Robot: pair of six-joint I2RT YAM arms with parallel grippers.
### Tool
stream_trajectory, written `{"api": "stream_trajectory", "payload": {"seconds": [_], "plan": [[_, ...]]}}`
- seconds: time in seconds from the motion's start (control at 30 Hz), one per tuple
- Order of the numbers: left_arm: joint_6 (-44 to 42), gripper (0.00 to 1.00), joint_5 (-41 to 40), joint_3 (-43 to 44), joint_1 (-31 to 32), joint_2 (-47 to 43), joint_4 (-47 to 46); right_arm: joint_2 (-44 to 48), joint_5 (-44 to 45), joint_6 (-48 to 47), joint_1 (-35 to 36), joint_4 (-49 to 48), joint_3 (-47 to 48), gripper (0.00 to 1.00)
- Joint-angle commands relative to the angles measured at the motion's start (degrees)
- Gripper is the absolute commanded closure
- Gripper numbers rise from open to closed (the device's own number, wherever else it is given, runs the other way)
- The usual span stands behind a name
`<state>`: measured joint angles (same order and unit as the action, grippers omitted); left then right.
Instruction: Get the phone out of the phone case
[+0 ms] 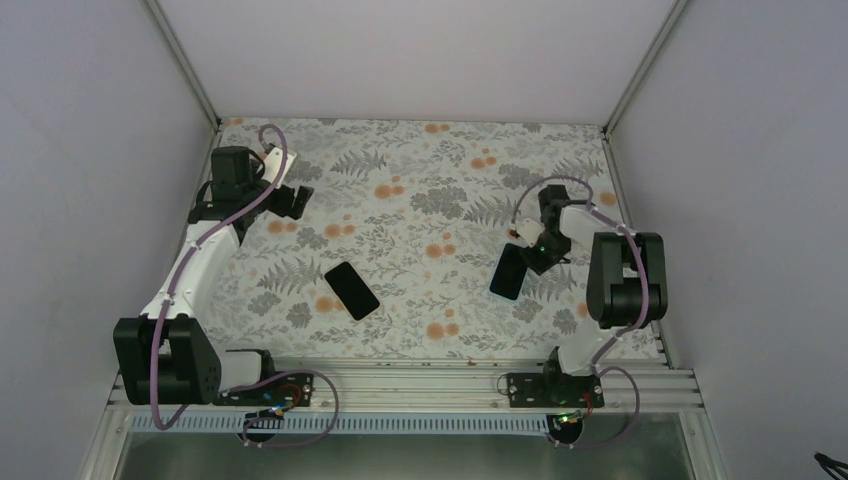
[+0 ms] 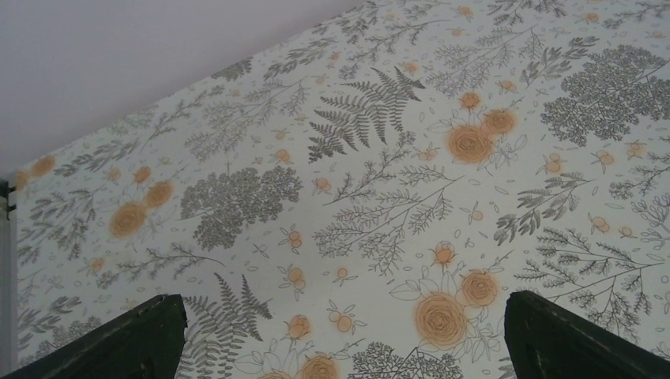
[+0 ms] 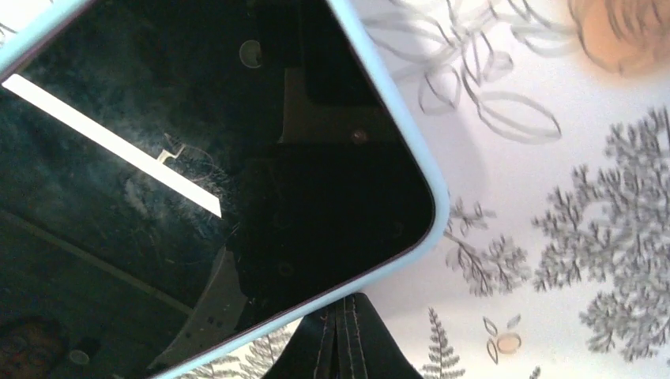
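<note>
The phone (image 3: pixel 197 158), dark glossy screen up, sits inside a light-blue phone case (image 3: pixel 371 284) and fills most of the right wrist view. From above the phone (image 1: pixel 507 272) lies right of centre, its far end against my right gripper (image 1: pixel 527 252). That right gripper (image 3: pixel 348 304) is shut. Its two fingers are pressed together just under the case's rim near a corner, and their tips are hidden behind the rim. My left gripper (image 1: pixel 295 200) hovers far off at the back left. In its own view the left gripper (image 2: pixel 344 332) is open with only tablecloth between its fingers (image 2: pixel 118 339).
A second flat black phone-shaped slab (image 1: pixel 351 290) lies at an angle on the floral tablecloth (image 1: pixel 420 200), left of centre. Grey walls close in the table on the left, back and right. An aluminium rail (image 1: pixel 400 385) carries both arm bases along the near edge.
</note>
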<state>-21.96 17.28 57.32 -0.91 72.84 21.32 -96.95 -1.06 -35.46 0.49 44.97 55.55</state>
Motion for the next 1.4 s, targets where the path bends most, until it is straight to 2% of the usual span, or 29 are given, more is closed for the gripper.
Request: {"api": "stream_trajectory", "payload": {"seconds": [0.0,0.23,0.4,0.57,0.73,0.9,1.23,1.37], "plan": [[-0.46,0.0,2.17,-0.43,-0.21,-0.99,0.44,-4.34,-4.9,0.82,3.93,-0.05,4.66,0.97],[-1.49,0.0,2.87,-0.36,-0.2,-2.21,1.48,-10.56,-6.06,1.14,11.93,1.93,12.56,0.97],[-1.77,0.0,3.65,-0.38,-0.19,-2.44,2.03,-15.43,1.92,3.15,17.14,0.54,18.82,0.96],[-2.19,0.0,3.76,-0.69,-0.23,-2.95,2.23,-21.51,11.67,6.21,17.25,1.04,23.46,0.96],[-2.98,0.0,3.59,-1.8,-0.18,-3.11,2.18,-20.65,15.67,6.71,16.31,-0.57,20.61,0.96],[-3.09,0.0,5.52,-1.77,-0.17,-1.88,1.84,-20.27,12.39,5.83,13.99,-2.38,21.04,0.96],[-3.71,0.0,7.18,-1.38,-0.17,-1.2,2.53,-22.9,1.09,4.87,14.23,4.16,27.71,0.97],[-4.59,0.0,6.88,-1.12,-0.24,-1.44,3.71,-22.19,2.12,6.05,14.19,5.59,26.5,0.96]]}}
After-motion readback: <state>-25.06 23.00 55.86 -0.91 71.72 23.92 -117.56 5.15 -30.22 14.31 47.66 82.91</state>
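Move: The right hand's shut fingers are down at table height by the right long edge of the phone case, near its far end; the cased phone's middle lies about 4 cm back and 5 cm left. The other phone, bare and black, lies roughly 50 cm left of that hand and 8 cm back. From the left hand, the phone case is some 54 cm right, 13 cm back and 20 cm below. Right hand's shut fingers push the phone case by its right edge, about 11 cm forward and 8 cm left. ##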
